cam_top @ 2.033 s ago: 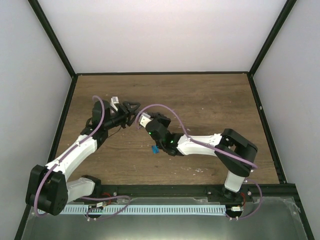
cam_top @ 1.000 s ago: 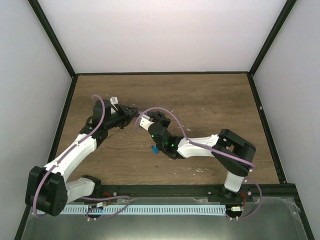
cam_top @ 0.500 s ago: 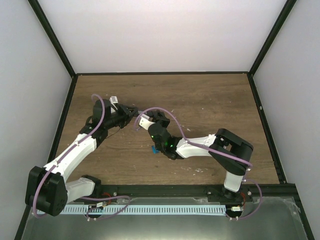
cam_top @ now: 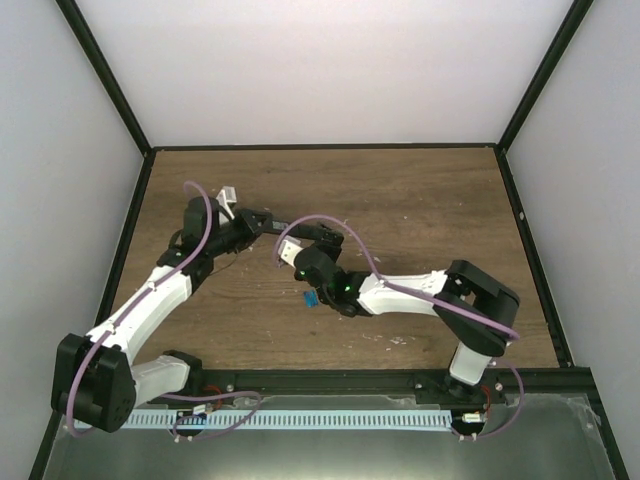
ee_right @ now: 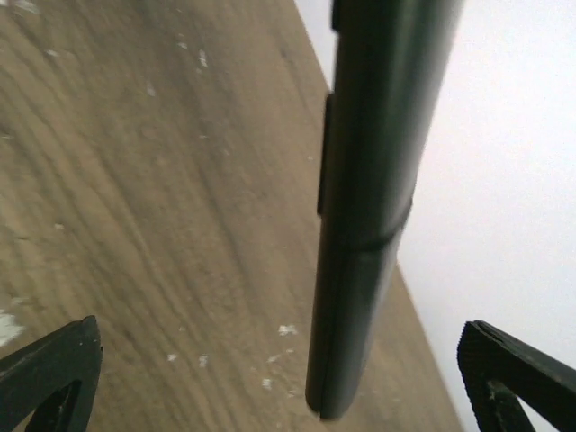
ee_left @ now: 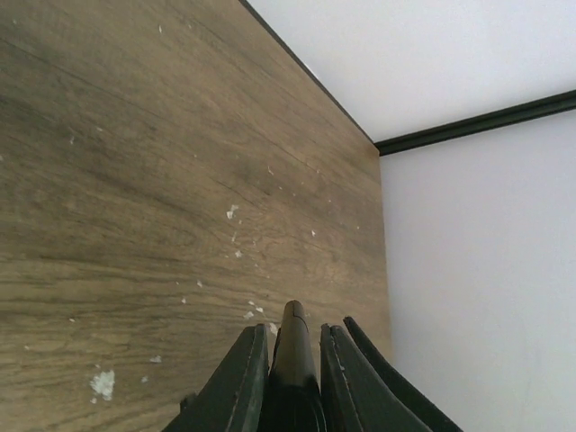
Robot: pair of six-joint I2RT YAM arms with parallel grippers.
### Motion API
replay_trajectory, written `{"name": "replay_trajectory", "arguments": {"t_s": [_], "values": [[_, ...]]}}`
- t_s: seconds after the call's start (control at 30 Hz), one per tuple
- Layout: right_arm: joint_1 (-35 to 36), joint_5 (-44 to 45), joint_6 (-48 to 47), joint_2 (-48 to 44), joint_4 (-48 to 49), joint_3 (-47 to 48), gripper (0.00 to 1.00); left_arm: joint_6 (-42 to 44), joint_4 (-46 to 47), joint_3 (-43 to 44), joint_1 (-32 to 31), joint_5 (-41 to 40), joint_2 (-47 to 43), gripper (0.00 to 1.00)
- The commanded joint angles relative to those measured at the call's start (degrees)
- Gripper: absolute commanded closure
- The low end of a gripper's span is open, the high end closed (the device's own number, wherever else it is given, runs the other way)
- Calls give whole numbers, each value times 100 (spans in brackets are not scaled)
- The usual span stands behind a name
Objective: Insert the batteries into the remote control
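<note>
The remote control (ee_left: 293,353) is a slim black bar clamped between the fingers of my left gripper (ee_left: 292,329), which is shut on it above the table. From above, the remote control (cam_top: 283,224) runs rightward out of the left gripper (cam_top: 261,219) toward the right gripper (cam_top: 312,236). In the right wrist view the remote control (ee_right: 369,207) hangs free between the widely spread jaws of the right gripper (ee_right: 277,328), touching neither one. Two small blue batteries lie on the table beside the right arm. The battery bay is not visible.
The wooden table (cam_top: 420,200) carries small white specks (ee_left: 103,383). A black frame (cam_top: 325,147) and white walls close it in at the back and sides. Purple cables (cam_top: 345,235) loop over both arms.
My right gripper has sprung open and let go of the remote. My left gripper has closed on the remote and now holds it alone.
</note>
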Motion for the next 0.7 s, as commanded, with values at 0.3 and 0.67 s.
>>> {"name": "replay_trajectory", "arguments": {"t_s": [0.3,0.67], "values": [[-855,-3697,1364,-1857,-1647,-461,0,2198,-138,322,700,2192,435,91],[-1201,-5222,907,-2419,-1875,-916,3,2863,-496,439,699,3319,628,92]]}}
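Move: The left fingers hold the remote control by one end. Its middle lies about 8 cm to that hand's right and 1 cm back, some 3 cm lower. From the empty, wide-open right hand, the remote's middle is roughly 5 cm left, 2 cm ahead and 3 cm up. The two blue batteries lie on the table about 10 cm back, 4 cm left and 14 cm below the right hand, and about 10 cm back and 9 cm right of the left. Still pinching the remote's end, the left hand swings it some 25 degrees clockwise, drifting slightly left first, then back and right by about 3 cm. The right hand, fingers wide and empty, draws back about 6 cm from under the remote's free end, rising and easing right. Meanwhile it tips down, rolls its left side up and turns counter-clockwise, each by 20 to 25 degrees. ##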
